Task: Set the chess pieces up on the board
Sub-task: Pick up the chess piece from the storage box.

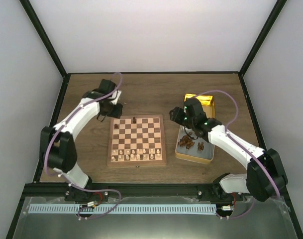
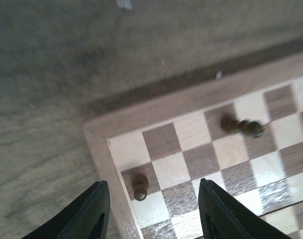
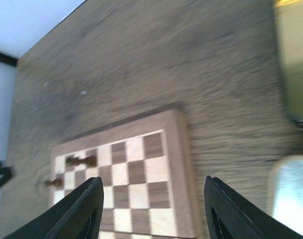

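The board [image 1: 137, 140] lies mid-table. Two dark chess pieces stand on its far rows, a pawn [image 1: 116, 126] near the far left corner and a taller one [image 1: 135, 120]. My left gripper [image 1: 111, 110] hovers over that corner, open. In the left wrist view the pawn [image 2: 140, 186] stands on a dark square between the fingers [image 2: 89, 214], touching neither, with the taller piece [image 2: 241, 127] further along. My right gripper [image 1: 184, 121] is open and empty, beside the board's far right corner [image 3: 171, 164]. More dark pieces [image 1: 190, 143] lie in a tin to the right.
Pale cream chessmen [image 1: 135, 154] fill the board's near rows. The gold tin [image 1: 193, 157] holding the dark pieces sits right of the board, with its second gold half [image 1: 205, 101] behind it. Black frame posts and white walls surround the table.
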Motion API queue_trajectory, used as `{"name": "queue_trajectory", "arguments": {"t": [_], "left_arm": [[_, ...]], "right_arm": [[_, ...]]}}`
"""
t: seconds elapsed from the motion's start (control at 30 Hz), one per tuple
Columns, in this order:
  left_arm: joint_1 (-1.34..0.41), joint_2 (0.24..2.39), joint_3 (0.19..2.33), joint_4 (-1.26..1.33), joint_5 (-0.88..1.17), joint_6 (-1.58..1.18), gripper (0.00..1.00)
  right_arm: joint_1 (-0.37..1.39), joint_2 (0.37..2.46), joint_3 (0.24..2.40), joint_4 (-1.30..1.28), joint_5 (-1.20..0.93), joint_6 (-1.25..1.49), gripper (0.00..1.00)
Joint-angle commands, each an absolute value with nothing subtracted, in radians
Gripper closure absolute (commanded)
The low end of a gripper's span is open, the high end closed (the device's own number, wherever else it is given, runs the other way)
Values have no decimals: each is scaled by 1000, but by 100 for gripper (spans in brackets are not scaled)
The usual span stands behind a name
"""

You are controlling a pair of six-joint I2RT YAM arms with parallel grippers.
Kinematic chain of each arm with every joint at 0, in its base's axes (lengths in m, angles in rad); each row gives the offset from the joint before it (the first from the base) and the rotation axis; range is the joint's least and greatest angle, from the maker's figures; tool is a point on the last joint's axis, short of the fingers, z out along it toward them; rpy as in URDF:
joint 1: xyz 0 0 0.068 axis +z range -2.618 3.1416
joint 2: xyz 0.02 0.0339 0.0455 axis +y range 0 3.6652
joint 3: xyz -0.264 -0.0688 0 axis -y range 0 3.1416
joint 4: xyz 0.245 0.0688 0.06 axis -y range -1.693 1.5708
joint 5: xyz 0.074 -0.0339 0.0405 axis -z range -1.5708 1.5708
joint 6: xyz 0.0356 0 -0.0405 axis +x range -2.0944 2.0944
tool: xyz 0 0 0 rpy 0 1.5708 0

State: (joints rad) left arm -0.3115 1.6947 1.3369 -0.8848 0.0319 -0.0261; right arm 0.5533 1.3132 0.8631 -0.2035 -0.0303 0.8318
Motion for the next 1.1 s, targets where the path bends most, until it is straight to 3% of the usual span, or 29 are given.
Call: {"name": "queue_trajectory", "arguments": {"t": [0.0,0.27,0.4,0.6,1.07], "left_arm": [[-277,1550,1259,-705,79,-80,50],[-274,1276,1024,-355,155,-176,50],[-275,1181,952,-262,151,-205,46],[-275,1127,905,-222,131,-214,45],[-275,1121,870,-225,147,-203,45]], "right_arm": [[481,1255,824,-338,59,813,44],[437,1244,719,-431,88,805,56],[436,1295,720,-454,81,749,58],[436,1416,779,-478,45,678,64],[436,1421,769,-519,17,662,75]]}}
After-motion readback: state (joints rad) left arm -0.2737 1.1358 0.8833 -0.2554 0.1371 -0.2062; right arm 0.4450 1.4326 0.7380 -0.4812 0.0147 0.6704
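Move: For the right hand, the pile of dark chess pieces in the storage box lies about 5 cm back, 8 cm to the right and 15 cm below. The box's middle is some 4 cm right of the pile, the gold lid about 16 cm beyond the pile and 6 cm right, and the chessboard's middle 24 cm left of the pile. From the left hand the pile lies roughly 33 cm right, 10 cm back and 10 cm below. Right hand sinks about 13 cm, going right and back to the dark pile, fingers narrowing; left rises 12 cm. ##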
